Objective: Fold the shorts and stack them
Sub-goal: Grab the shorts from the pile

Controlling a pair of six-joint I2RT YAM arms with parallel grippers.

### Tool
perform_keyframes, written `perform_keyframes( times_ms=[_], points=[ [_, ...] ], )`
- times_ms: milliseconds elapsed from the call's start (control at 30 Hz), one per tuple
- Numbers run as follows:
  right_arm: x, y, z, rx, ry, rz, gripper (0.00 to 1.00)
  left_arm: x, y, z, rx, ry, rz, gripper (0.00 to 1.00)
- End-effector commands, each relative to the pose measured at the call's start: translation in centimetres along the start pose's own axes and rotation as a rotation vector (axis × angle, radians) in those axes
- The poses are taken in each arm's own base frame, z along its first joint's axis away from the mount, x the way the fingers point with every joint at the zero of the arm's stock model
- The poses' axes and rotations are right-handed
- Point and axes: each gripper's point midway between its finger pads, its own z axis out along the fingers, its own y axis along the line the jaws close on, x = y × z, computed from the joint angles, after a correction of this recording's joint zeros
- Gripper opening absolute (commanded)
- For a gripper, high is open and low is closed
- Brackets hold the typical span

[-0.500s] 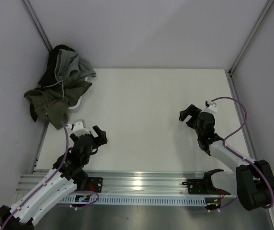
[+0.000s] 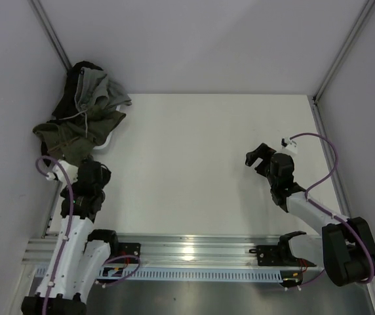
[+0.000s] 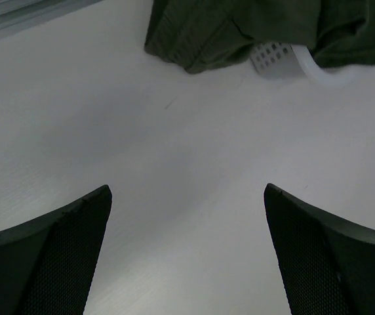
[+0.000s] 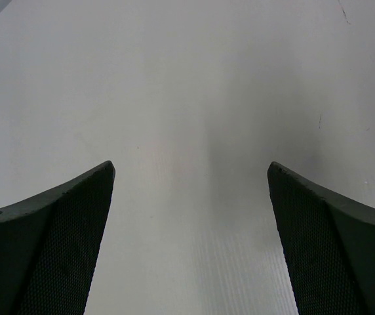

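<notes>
Crumpled olive-green shorts (image 2: 79, 128) lie in a heap at the table's far left corner, with a grey garment (image 2: 96, 88) on top. In the left wrist view the olive fabric (image 3: 233, 29) fills the upper edge. My left gripper (image 2: 90, 168) points at the near edge of the heap and stops just short of it. It is open (image 3: 187, 197) with only bare table between its fingers. My right gripper (image 2: 258, 156) hovers over the right half of the table, open (image 4: 191, 170) and holding nothing.
A white basket rim (image 3: 305, 65) pokes out from under the heap, also seen as a white edge (image 2: 112, 138) from above. White walls and metal frame posts (image 2: 50, 33) close in the table. An aluminium rail (image 2: 194, 249) runs along the near edge.
My left arm has swung left, turning its gripper from the table's middle toward the heap of shorts. The right arm has not moved.
</notes>
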Motion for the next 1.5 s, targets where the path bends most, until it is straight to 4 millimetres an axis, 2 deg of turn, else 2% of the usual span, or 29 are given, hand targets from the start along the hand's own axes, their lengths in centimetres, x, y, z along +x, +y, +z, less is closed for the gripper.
perform_keyframes(
  times_ms=[0,100,133,200,233,267,300,367,433,500,700,800,933,967,1000,1033,1100,1133,1200,1267,1300,1367,1467],
  points=[
    [-0.9,0.9,0.2,-0.033,-0.023,0.024,0.99,-2.7,-1.4,0.3,0.077,0.005,-0.104,0.99],
    [-0.7,1.2,0.4,-0.046,-0.011,0.035,1.0,-4.3,-0.9,1.7,0.035,0.02,-0.154,0.99],
    [-0.5,1.3,0.4,-0.052,-0.002,0.034,0.99,-5.1,-0.2,2.2,0.001,0.007,-0.179,0.99],
    [-0.4,1.4,0.5,-0.054,0.003,0.038,0.99,-5.8,-0.4,3.3,0.011,0.018,-0.207,0.99],
    [-0.4,1.4,0.5,-0.056,0.004,0.038,0.99,-6.0,0.3,4.1,-0.01,0.015,-0.236,0.99],
    [-0.4,1.3,0.5,-0.054,0.003,0.039,1.0,-5.7,0.1,4.7,0.008,0.045,-0.251,0.99],
    [-0.3,1.3,0.4,-0.052,0.006,0.04,0.99,-6.4,-0.5,5.2,0.039,0.031,-0.266,0.99],
    [-0.5,1.2,0.4,-0.05,0.0,0.04,0.99,-6.4,-0.5,6.3,0.036,0.054,-0.264,0.99],
    [-0.6,1.3,0.4,-0.053,0.001,0.04,1.0,-7.4,-1.3,7.0,0.061,0.038,-0.247,0.99],
    [-0.5,1.4,0.3,-0.061,0.003,0.042,0.99,-7.1,-1.4,8.1,0.05,0.08,-0.254,0.99],
    [0.2,1.3,0.5,-0.062,0.022,0.052,0.99,-8.8,-0.6,9.2,-0.046,0.042,-0.288,0.99],
    [0.2,1.3,0.5,-0.065,0.026,0.052,0.99,-10.2,0.6,9.6,-0.108,-0.03,-0.328,0.99],
    [0.4,1.2,0.5,-0.066,0.027,0.056,0.99,-11.7,-0.3,10.6,-0.086,-0.059,-0.378,0.98],
    [0.5,1.2,0.6,-0.066,0.029,0.055,0.99,-11.4,-0.4,11.4,-0.094,-0.033,-0.376,0.94],
    [0.6,1.2,0.7,-0.065,0.033,0.056,0.99,-12.5,-1.3,11.5,-0.073,-0.041,-0.379,0.91],
    [0.9,1.1,0.8,-0.06,0.039,0.054,1.0,-11.7,-1.4,12.5,-0.084,-0.001,-0.374,0.83],
    [1.0,0.9,0.9,-0.056,0.042,0.055,1.0,-12.0,-1.9,13.1,-0.089,0.015,-0.387,0.81],
    [1.0,0.9,1.1,-0.052,0.043,0.055,0.99,-11.1,-1.6,13.9,-0.114,0.049,-0.387,0.8],
    [1.0,0.7,1.2,-0.046,0.043,0.054,0.99,-11.0,-1.9,14.6,-0.115,0.064,-0.41,0.79],
    [1.0,0.6,1.1,-0.043,0.042,0.053,1.0,-10.6,-2.2,15.3,-0.109,0.082,-0.417,0.7],
    [0.9,0.6,1.1,-0.042,0.039,0.054,1.0,-10.7,-2.4,15.4,-0.101,0.083,-0.419,0.62],
    [0.7,0.4,1.1,-0.036,0.035,0.053,0.99,-10.8,-2.6,15.3,-0.103,0.085,-0.422,0.53],
    [0.8,0.3,1.2,-0.032,0.038,0.055,1.0,-11.2,-2.6,14.7,-0.096,0.058,-0.43,0.17]
  ],
)
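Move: Ahead and to the left of the open left hand lie the olive-green shorts, their middle about 10 cm forward, 8 cm left and some 4 cm lower. The white basket's right rim shows around 9 cm ahead and 4 cm right of the hand. The grey shorts lie roughly 26 cm straight ahead, with the black garment about 28 cm ahead and 7 cm left. From the right hand the green shorts are some 62 cm left, 6 cm ahead and about level. Swinging left first, then curving forward and left again, the open left hand covers about 13 cm left and 12 cm forward to the near-left waistband of the green shorts, beside the tan drawstring. It turns some 15 degrees counter-clockwise and rolls its left side down, dips about 2 cm at the end, and closes well past halfway, pinching the waistband edge. The empty right hand sinks 2 cm. ##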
